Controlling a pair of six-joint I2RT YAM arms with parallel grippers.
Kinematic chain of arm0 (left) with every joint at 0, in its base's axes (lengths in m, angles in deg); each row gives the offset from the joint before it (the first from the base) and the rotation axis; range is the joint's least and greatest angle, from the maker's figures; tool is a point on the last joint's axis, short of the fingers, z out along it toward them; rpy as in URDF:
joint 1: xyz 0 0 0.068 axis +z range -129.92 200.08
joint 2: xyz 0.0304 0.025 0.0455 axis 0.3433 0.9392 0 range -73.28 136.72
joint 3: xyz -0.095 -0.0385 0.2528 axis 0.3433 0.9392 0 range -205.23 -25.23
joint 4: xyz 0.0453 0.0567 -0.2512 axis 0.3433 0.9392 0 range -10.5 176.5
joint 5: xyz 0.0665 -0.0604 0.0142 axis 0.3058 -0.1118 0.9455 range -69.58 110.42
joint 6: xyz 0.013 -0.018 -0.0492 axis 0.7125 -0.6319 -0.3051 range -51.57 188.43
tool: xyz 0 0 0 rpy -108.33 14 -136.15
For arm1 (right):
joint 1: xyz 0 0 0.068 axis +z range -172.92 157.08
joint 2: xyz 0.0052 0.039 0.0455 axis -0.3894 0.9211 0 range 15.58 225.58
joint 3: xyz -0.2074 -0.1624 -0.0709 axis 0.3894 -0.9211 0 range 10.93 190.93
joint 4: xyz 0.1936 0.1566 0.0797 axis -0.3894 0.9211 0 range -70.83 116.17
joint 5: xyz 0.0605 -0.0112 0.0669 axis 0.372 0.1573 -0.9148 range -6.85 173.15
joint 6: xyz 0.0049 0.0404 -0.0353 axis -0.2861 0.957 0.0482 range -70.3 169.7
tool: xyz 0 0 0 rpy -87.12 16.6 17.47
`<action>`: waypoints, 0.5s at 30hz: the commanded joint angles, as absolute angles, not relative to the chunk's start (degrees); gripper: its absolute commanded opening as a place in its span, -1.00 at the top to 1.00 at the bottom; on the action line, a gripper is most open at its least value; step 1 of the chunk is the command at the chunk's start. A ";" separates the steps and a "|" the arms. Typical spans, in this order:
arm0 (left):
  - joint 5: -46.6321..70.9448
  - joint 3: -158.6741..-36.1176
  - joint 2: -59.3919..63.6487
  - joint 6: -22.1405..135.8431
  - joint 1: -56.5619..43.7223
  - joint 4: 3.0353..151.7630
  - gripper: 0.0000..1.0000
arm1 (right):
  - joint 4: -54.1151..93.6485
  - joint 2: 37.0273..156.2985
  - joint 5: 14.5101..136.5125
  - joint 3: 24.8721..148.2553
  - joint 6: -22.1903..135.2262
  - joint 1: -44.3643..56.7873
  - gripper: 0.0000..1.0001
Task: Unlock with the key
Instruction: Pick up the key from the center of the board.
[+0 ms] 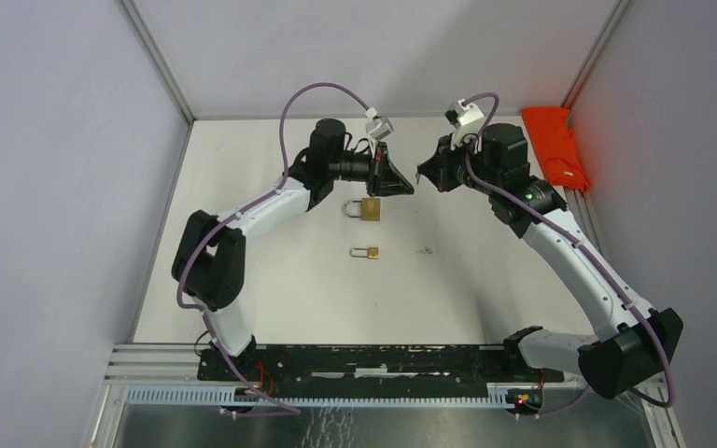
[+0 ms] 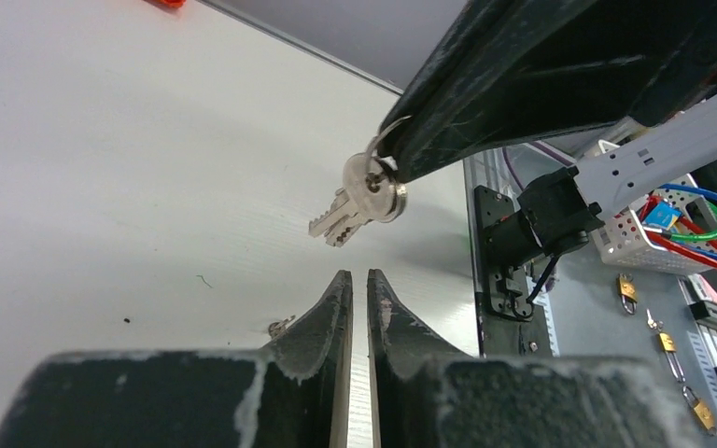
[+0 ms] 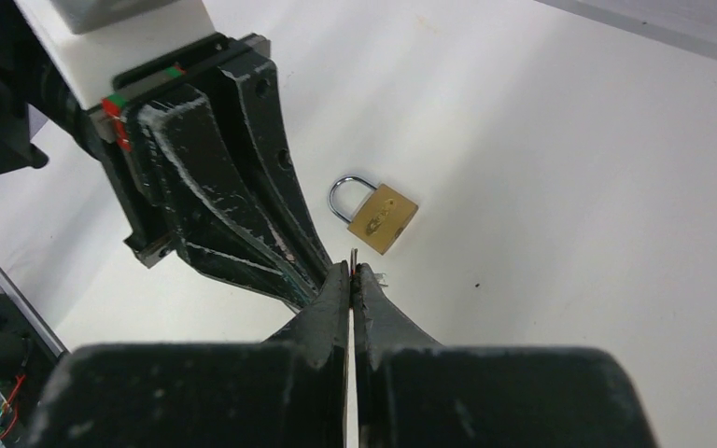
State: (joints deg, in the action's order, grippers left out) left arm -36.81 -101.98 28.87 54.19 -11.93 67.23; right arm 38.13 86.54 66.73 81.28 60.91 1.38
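Observation:
A bunch of silver keys (image 2: 340, 217) hangs on a ring pinched at the tip of my right gripper (image 3: 352, 268), which is shut on it above the table. Its dark fingers (image 2: 523, 84) fill the upper right of the left wrist view. My left gripper (image 2: 358, 273) faces it tip to tip, just short of the keys. Its jaws stand a narrow slit apart with nothing between them. A brass padlock (image 1: 367, 209) lies flat on the white table (image 1: 271, 308) below the two grippers, and it shows again (image 3: 383, 217) in the right wrist view.
A smaller brass padlock (image 1: 368, 252) lies nearer the arm bases. A small bunch of keys sits to its right. A red cloth (image 1: 556, 147) lies along the right wall at the back. Grey walls close in the table on three sides.

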 commanded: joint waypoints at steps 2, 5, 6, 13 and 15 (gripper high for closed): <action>-35.35 -102.41 24.90 57.37 -12.04 68.01 0.62 | 37.19 85.06 67.49 80.96 60.28 1.65 1.00; -33.71 -102.97 25.09 57.85 -12.09 69.61 0.46 | 37.23 85.03 66.84 81.15 60.49 1.65 1.00; -33.42 -103.08 25.22 57.98 -12.14 69.73 0.41 | 37.20 85.03 66.55 81.24 60.52 1.66 1.00; -32.15 -103.98 26.17 58.17 -12.10 69.29 0.24 | 35.67 85.54 62.66 80.72 62.27 1.66 1.00; -32.38 -103.92 25.98 58.21 -12.12 68.41 0.23 | 35.31 85.63 62.17 80.55 62.48 1.67 1.00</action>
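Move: The key set hangs from the right gripper's shut fingertips, about 3 cm above the left hand's point, 2 cm to its right and 1 cm ahead. From the left hand, the large padlock lies some 10 cm left and 4 cm ahead, the small key about 4 cm right and 6 cm back, both roughly 20 cm below. From the right hand, the left fingertips are some 6 cm below, 3 cm left and 1 cm back. Open the left fingers from nearly shut to a bit over a third wide, just below the hanging keys, lifting that gripper about 1 cm and easing most of the way down again while it edges half a centimetre forward. Keep the key ring pinched in the right fingers and, late on, bring the keys back and left by about 0.5 cm towards the left gripper. ##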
